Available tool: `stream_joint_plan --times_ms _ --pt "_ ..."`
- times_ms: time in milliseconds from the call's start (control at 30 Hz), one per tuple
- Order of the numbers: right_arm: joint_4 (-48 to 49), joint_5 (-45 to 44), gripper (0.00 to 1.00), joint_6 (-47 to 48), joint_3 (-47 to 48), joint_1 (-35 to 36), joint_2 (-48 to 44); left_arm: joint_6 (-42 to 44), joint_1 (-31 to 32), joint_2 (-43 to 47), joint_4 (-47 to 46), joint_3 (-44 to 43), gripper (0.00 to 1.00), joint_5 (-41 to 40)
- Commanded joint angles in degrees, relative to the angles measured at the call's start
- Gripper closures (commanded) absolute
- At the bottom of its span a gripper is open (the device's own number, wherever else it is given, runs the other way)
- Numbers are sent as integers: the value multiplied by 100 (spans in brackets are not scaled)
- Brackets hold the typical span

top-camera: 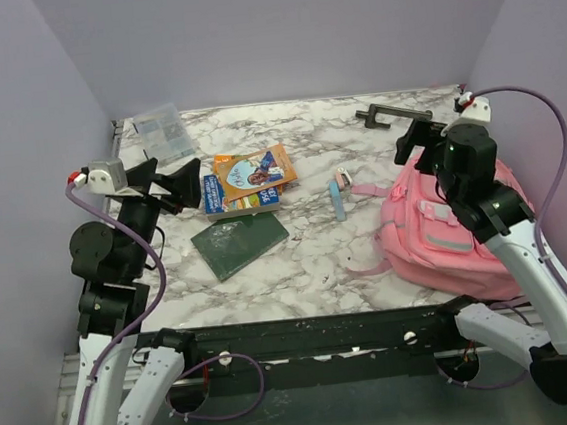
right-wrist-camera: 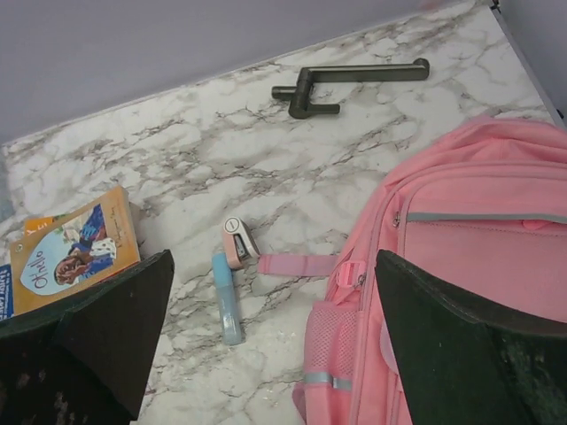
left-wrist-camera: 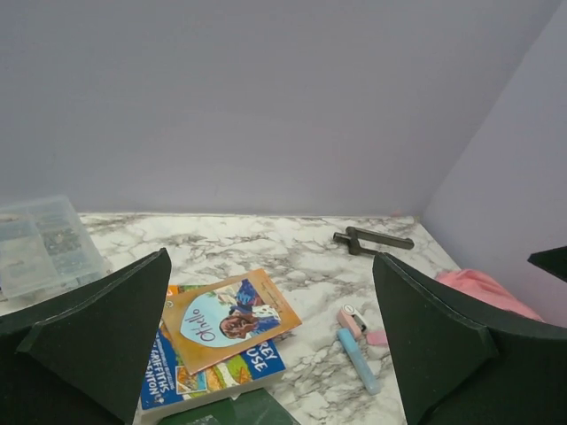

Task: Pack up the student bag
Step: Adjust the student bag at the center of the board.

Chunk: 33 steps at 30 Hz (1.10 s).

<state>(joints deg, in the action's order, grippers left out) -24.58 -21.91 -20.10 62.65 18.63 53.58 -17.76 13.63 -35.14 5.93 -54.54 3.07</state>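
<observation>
The student bag (top-camera: 438, 248), a pink backpack with grey-trimmed pockets, lies at the right of the marble table; it fills the right part of the right wrist view (right-wrist-camera: 478, 257). My right gripper (top-camera: 415, 139) hovers open above the bag's far left corner, nothing between its fingers (right-wrist-camera: 275, 257). My left gripper (top-camera: 175, 180) hangs open at the left, above the table beside the books, and is empty too (left-wrist-camera: 270, 257). An orange book (top-camera: 254, 170) lies on a blue book (top-camera: 224, 198), with a green notebook (top-camera: 238, 242) just nearer. A blue stick (top-camera: 338, 204) and a small pink stapler-like item (top-camera: 342, 179) lie mid-table.
A clear plastic box (top-camera: 163, 134) sits at the far left corner. A black handle-shaped tool (top-camera: 390, 114) lies at the far right near the back wall. A pink strap (right-wrist-camera: 297, 264) trails from the bag toward the stick. Purple walls enclose three sides.
</observation>
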Motion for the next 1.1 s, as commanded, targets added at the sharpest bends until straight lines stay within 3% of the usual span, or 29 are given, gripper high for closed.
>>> stream_joint_plan --times_ms 0,400,567,767,933,1067 --pt "-12 -336 0 -213 -37 -26 296 -32 128 -152 -57 5 2 505" --pt "426 -720 0 -568 -137 -88 1963 -271 142 -1633 1189 -956 2 1539" --pt "349 -684 0 -1123 212 -552 2839 -251 140 -2221 1686 -1361 1 2085" --pt "-126 -1440 0 -1609 924 -1096 3781 -326 141 -2593 2064 -1629 2 2430" --pt "-284 -734 0 -2258 1032 -2028 4081 -385 145 -2626 2103 -1664 2 2622" --pt "84 -329 0 -2419 724 -2386 3938 -504 108 -2688 2104 -1678 2 2833"
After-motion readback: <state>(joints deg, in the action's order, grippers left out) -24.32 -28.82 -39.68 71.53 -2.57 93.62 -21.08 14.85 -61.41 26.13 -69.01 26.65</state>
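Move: Beneath the right hand and some 12 cm to its right lies the student bag's middle, about 3 cm farther back and 26 cm below; the bag's top end is roughly 12 cm ahead and 10 cm right. The blue stick lies 8 cm ahead and 15 cm left, the dark metal bracket some 29 cm ahead and 4 cm right. From the left hand the bag is about 60 cm right and 3 cm ahead; the Othello book is 22 cm ahead and 13 cm right, the green board 6 cm ahead and 8 cm right. Dropping some 18 cm towards the bag's top end, the open right hand first goes down and forward, then swings about 13 cm right low over the bag, tipping down and turning clockwise some 35 degrees; contact can't be seen. The left hand, also open, sinks and moves right about 9 cm each way towards the bag, tipping down some 30 degrees and turning clockwise. ##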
